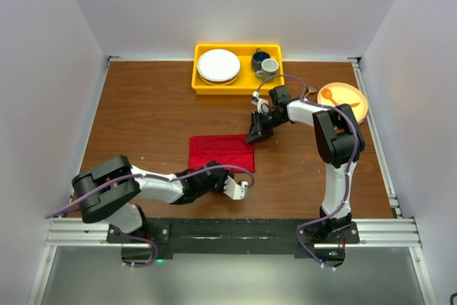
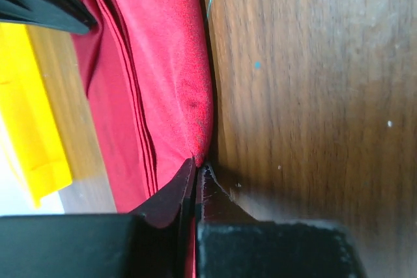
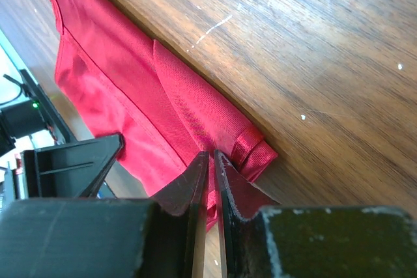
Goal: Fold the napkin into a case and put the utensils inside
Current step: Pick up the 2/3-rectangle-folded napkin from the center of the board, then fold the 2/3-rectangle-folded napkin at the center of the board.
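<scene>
The red napkin [image 1: 220,152] lies folded into a layered rectangle on the wooden table; its stacked edges show in the left wrist view [image 2: 156,76]. My left gripper [image 1: 244,185] [image 2: 197,167] is at the middle of the napkin's near edge, shut with red cloth pinched at its tips. At the far right corner, my right gripper [image 1: 253,136] [image 3: 212,155] is shut on the hemmed cloth [image 3: 163,102]. The utensils [image 1: 334,95] rest on an orange plate [image 1: 355,108] at the right, too small to make out singly.
A yellow tray [image 1: 203,85] at the back holds white plates [image 1: 218,66] and two cups [image 1: 265,64]. White walls close in the table on three sides. The yellow tray's side [image 2: 32,128] shows in the left wrist view.
</scene>
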Robot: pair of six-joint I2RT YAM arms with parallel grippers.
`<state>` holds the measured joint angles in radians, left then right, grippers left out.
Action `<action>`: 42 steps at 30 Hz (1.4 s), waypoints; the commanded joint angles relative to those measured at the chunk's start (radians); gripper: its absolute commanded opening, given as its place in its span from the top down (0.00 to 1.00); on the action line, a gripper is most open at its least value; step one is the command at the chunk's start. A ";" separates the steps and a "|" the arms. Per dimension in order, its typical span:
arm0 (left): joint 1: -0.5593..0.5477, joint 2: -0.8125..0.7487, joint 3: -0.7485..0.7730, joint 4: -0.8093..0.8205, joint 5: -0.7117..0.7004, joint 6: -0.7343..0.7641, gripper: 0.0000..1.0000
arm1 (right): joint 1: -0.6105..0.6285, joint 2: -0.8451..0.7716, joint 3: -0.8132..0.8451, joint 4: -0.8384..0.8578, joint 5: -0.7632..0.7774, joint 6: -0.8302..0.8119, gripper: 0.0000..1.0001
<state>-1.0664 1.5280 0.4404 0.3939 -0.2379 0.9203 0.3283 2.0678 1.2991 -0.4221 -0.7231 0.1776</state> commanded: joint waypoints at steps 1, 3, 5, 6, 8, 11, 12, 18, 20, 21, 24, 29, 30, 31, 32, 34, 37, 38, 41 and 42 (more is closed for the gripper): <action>0.057 -0.063 0.145 -0.281 0.161 -0.112 1.00 | 0.008 0.026 -0.009 -0.064 0.191 -0.113 0.86; 0.130 -0.057 0.240 -0.357 0.277 -0.149 1.00 | 0.008 0.023 -0.008 -0.067 0.200 -0.124 0.86; 0.202 -0.026 0.302 -0.456 0.345 -0.195 1.00 | 0.009 0.026 -0.001 -0.072 0.200 -0.136 0.86; 0.224 -0.016 0.360 -0.484 0.412 -0.210 1.00 | 0.009 0.028 -0.003 -0.073 0.203 -0.142 0.86; 0.279 0.021 0.412 -0.549 0.475 -0.225 1.00 | 0.008 0.031 -0.001 -0.073 0.202 -0.145 0.86; 0.350 0.087 0.529 -0.648 0.604 -0.239 1.00 | 0.008 0.032 -0.001 -0.075 0.205 -0.150 0.86; 0.368 0.106 0.591 -0.680 0.671 -0.230 1.00 | 0.009 0.032 0.000 -0.073 0.203 -0.155 0.86; 0.500 0.323 0.863 -0.995 0.899 -0.176 1.00 | 0.009 0.041 0.015 -0.083 0.208 -0.162 0.86; 0.551 0.414 0.955 -1.050 0.978 -0.175 1.00 | 0.008 0.045 0.025 -0.087 0.209 -0.164 0.86; 0.575 0.469 0.984 -1.105 1.002 -0.173 1.00 | 0.009 0.046 0.026 -0.089 0.208 -0.165 0.86; 0.612 0.552 1.057 -1.171 1.075 -0.176 1.00 | 0.008 0.048 0.037 -0.096 0.206 -0.171 0.85; 0.646 0.655 1.112 -1.234 1.137 -0.190 1.00 | 0.009 0.029 0.057 -0.109 0.176 -0.171 0.82; 0.654 0.667 1.118 -1.245 1.144 -0.190 1.00 | 0.008 0.022 0.065 -0.112 0.168 -0.171 0.80; 0.657 0.679 1.129 -1.254 1.147 -0.189 1.00 | 0.009 0.008 0.068 -0.119 0.156 -0.171 0.79; 0.658 0.698 1.133 -1.273 1.151 -0.183 1.00 | 0.008 -0.003 0.072 -0.121 0.142 -0.171 0.78; 0.661 0.708 1.135 -1.277 1.151 -0.185 1.00 | 0.008 -0.021 0.084 -0.135 0.125 -0.171 0.75; 0.663 0.725 1.143 -1.291 1.152 -0.182 1.00 | 0.008 -0.055 0.112 -0.156 0.096 -0.171 0.66; 0.663 0.738 1.147 -1.302 1.155 -0.184 1.00 | 0.005 -0.069 0.124 -0.159 0.085 -0.173 0.64; 0.671 0.758 1.158 -1.316 1.166 -0.187 1.00 | -0.003 -0.098 0.141 -0.162 0.054 -0.171 0.52; 0.674 0.764 1.160 -1.317 1.169 -0.187 1.00 | -0.005 -0.104 0.147 -0.162 0.044 -0.173 0.49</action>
<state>-0.4095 2.2337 1.5856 -0.8627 0.9588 0.7242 0.3393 2.0476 1.3903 -0.5625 -0.6834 0.0395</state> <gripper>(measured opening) 0.021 0.449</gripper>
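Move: The left hand is already pinching the napkin at its near edge. The napkin's middle lies about 6 cm ahead of it, 1 cm to the left and practically level. The yellow tray's middle is some 31 cm ahead and 3 cm right; the grey mug is about 31 cm ahead and 12 cm right. From the right hand, at the far right corner, the napkin's middle lies 4 cm back and 8 cm left. The left hand arcs the pinched near edge about 10 cm forward, then slightly back; the right hand opens. ##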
